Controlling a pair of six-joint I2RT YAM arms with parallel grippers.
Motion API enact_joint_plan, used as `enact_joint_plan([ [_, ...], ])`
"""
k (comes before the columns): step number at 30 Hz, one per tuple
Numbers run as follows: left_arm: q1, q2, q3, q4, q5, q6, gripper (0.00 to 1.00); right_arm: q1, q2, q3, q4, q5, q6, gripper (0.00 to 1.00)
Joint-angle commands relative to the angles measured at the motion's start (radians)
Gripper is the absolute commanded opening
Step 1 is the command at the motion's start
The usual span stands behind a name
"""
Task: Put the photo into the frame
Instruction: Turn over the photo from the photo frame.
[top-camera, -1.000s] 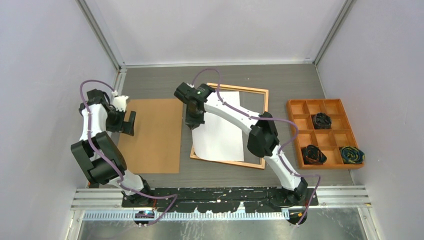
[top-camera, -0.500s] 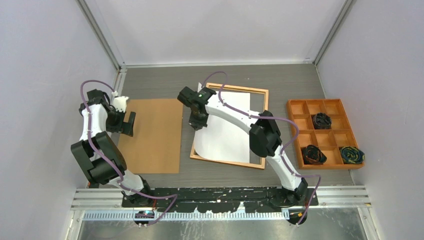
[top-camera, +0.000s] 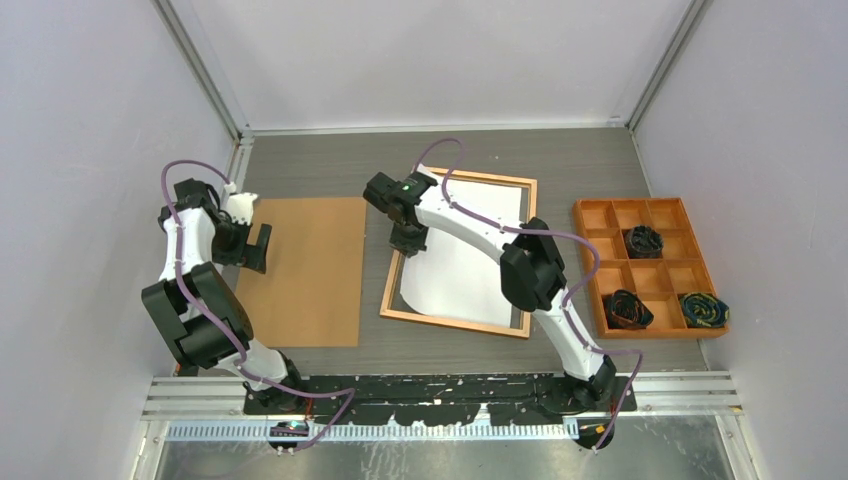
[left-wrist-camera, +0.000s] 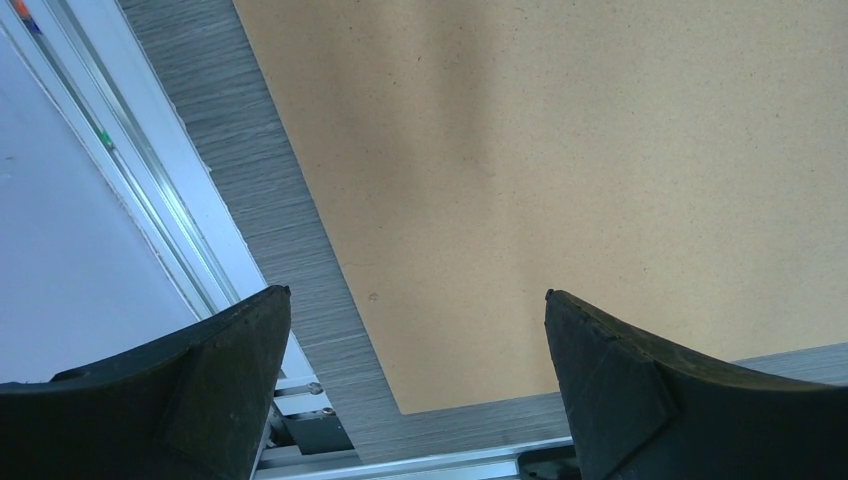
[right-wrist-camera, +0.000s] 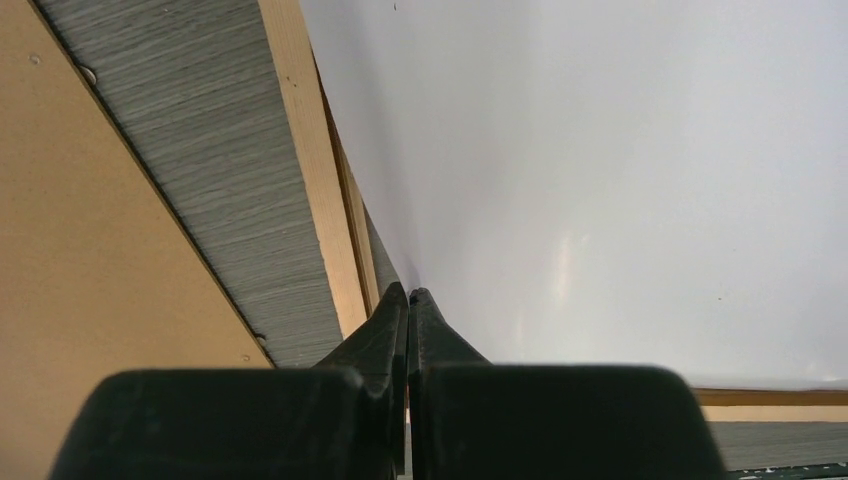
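The photo (top-camera: 465, 265) lies white back up inside the frame (top-camera: 455, 324), a thin orange-brown wooden rectangle at the table's middle. My right gripper (top-camera: 408, 243) is shut on the photo's left edge, just inside the frame's left border. In the right wrist view the white photo (right-wrist-camera: 600, 180) curls up into the closed fingertips of the right gripper (right-wrist-camera: 409, 293), beside the wooden frame border (right-wrist-camera: 315, 180). My left gripper (top-camera: 262, 246) hangs open over the left edge of the brown backing board (top-camera: 305, 270), holding nothing. In the left wrist view the left gripper (left-wrist-camera: 418, 300) stands wide above that board (left-wrist-camera: 600, 150).
An orange compartment tray (top-camera: 583, 265) with dark coiled items stands at the right. The backing board (right-wrist-camera: 90, 250) lies just left of the frame. Walls close in the table on three sides.
My right gripper has moved right with the photo's edge; the photo no longer overhangs the frame's left border and now lies within it. The left arm has not moved.
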Motion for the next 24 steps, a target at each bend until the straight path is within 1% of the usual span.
enact_joint_plan([
  [1,0.006,0.003,0.003,0.013,0.007,0.008,1.00,-0.007,-0.055,-0.003,-0.028,0.048,-0.008,0.01],
  [9,0.007,0.010,-0.003,0.019,0.007,0.011,1.00,-0.036,-0.084,-0.066,-0.017,0.084,-0.024,0.01],
  [16,0.007,0.016,-0.005,0.018,0.007,0.016,1.00,-0.039,-0.069,-0.078,0.025,0.023,-0.066,0.01],
  [17,0.007,0.015,-0.005,0.017,0.007,0.019,1.00,-0.040,-0.064,-0.078,0.030,0.011,-0.073,0.04],
  [18,0.006,0.014,-0.005,0.018,0.004,0.021,1.00,-0.039,-0.061,-0.076,0.033,0.004,-0.074,0.12],
  [20,0.006,0.013,-0.005,0.019,-0.003,0.024,1.00,-0.040,-0.057,-0.076,0.039,-0.009,-0.077,0.33],
  [21,0.006,0.013,-0.005,0.019,-0.004,0.025,1.00,-0.040,-0.058,-0.078,0.043,-0.013,-0.076,0.47],
  [22,0.007,0.013,-0.005,0.019,-0.005,0.027,1.00,-0.040,-0.059,-0.079,0.051,-0.016,-0.076,0.59],
  [24,0.007,0.011,-0.005,0.018,-0.006,0.029,1.00,-0.041,-0.062,-0.080,0.068,-0.023,-0.075,0.75],
])
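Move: The right hand's shut fingers already pinch the left edge of the photo, which is white side up. The photo's middle is about 12 cm to this hand's right, level fore and aft, some 3 cm lower. The frame under it is centred about 13 cm to the right and 4 cm below, its left strip only some 3 cm left of the fingers. The backing board's middle lies about 25 cm left and 5 cm back. From the left hand, the photo is roughly 51 cm right, about level fore and aft and 6 cm lower. Rightward and down, the right hand takes the pinched left edge of the photo about 2.5 cm inward and 2 cm lower into the frame, just inside the left strip, tipping by about 5 degrees. There the hand all but stops and the fingers open to well over half, letting go of the edge as the hand eases back left a little. ##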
